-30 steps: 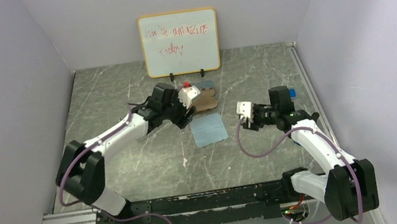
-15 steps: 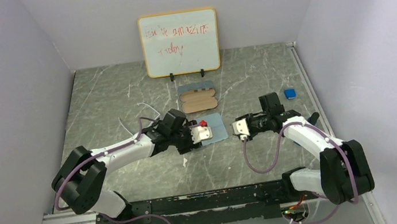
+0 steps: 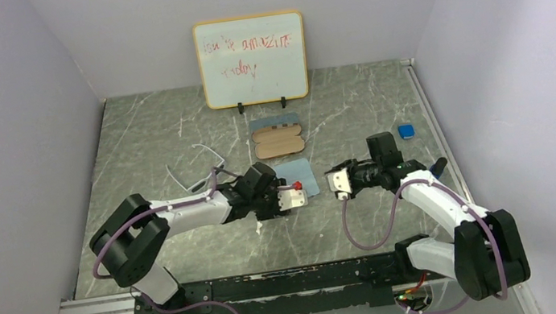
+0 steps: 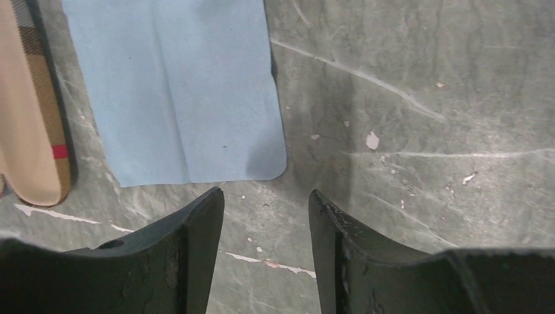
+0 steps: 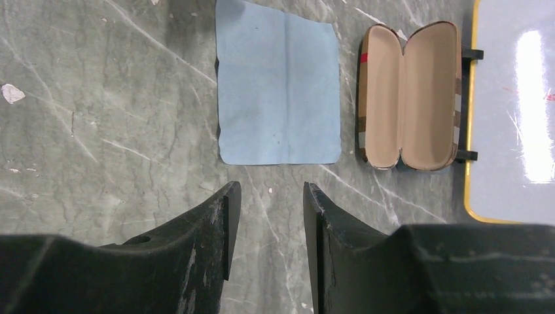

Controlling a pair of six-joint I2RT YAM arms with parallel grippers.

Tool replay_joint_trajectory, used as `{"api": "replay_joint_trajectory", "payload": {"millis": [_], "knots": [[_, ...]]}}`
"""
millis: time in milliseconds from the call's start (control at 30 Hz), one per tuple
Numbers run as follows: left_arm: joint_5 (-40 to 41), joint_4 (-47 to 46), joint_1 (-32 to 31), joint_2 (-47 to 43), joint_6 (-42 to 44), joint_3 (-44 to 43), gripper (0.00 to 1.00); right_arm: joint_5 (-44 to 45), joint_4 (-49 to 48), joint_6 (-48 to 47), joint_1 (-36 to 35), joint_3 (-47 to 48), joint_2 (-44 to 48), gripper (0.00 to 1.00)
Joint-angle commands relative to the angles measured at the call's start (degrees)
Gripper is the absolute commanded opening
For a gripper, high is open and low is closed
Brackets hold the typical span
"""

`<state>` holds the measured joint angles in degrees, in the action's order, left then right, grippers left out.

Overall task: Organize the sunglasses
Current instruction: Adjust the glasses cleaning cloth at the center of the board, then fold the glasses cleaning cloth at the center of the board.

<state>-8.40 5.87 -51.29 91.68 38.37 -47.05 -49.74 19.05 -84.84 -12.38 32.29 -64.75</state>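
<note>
White-framed sunglasses (image 3: 212, 154) lie on the grey marble table (image 3: 174, 130) at mid-left, behind my left forearm. My left gripper (image 3: 303, 197) hovers at the near edge of a light-blue cloth (image 3: 303, 171). In the left wrist view the left gripper (image 4: 265, 196) is open with bare table between its fingers, and the cloth (image 4: 177, 91) lies just ahead. My right gripper (image 3: 331, 184) sits to the right of the cloth, facing it. In the right wrist view the right gripper (image 5: 269, 190) is open and empty, short of the cloth (image 5: 280, 91).
An open plaid case (image 3: 279, 138) with a tan lining lies behind the cloth, also seen as the case (image 5: 409, 95) and the case (image 4: 33, 118). A whiteboard (image 3: 251, 60) stands at the back. A small blue object (image 3: 405, 131) lies at the right.
My left arm swung from over the plaid case down to the cloth's near edge, and its jaws narrowed. The white sunglasses came into sight. My right gripper shifted left toward the cloth.
</note>
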Motion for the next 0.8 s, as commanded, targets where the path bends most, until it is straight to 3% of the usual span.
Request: {"api": "replay_joint_trajectory", "payload": {"millis": [0, 400, 667, 767], "knots": [[2.42, -3.61, -0.60, 0.66, 0.93, -0.06, 0.56, -1.25, -1.33, 0.19, 0.51, -0.26, 1.05, 0.44], [3.79, -4.78, -2.41, 4.45, 1.55, -0.59, 0.53, -2.03, -1.59, 0.45, 2.46, -0.49, 2.14, 0.43], [6.54, -5.43, -2.59, 6.22, 1.35, -1.00, 0.35, -4.14, 0.29, -0.96, 4.31, -0.35, 2.50, 0.42], [6.75, -5.45, -2.61, 5.94, 1.06, -0.70, 0.14, -4.68, 0.87, -1.64, 4.64, -0.36, 2.45, 0.42]]}}
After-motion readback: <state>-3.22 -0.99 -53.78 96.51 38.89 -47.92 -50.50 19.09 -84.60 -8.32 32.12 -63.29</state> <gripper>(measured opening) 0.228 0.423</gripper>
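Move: The glasses cleaning cloth's near left corner is about 2 cm right of my left hand, some 1 cm ahead and 1 cm below; the cloth's middle is roughly 7 cm ahead and 7 cm to the right. The open case lies about 18 cm ahead and 5 cm right, the white sunglasses about 12 cm ahead and 15 cm left. From my right hand the cloth's middle is about 11 cm left, 2 cm ahead and 8 cm below. I slip my left hand about 2 cm to the right and a little forward, sinking slightly, until its fingertips straddle the cloth's near left corner; during the second half I close the half-open fingers and pinch that corner. Meanwhile my right hand, touching nothing, eases about 2 cm to the right and slightly forward, away from the cloth. ##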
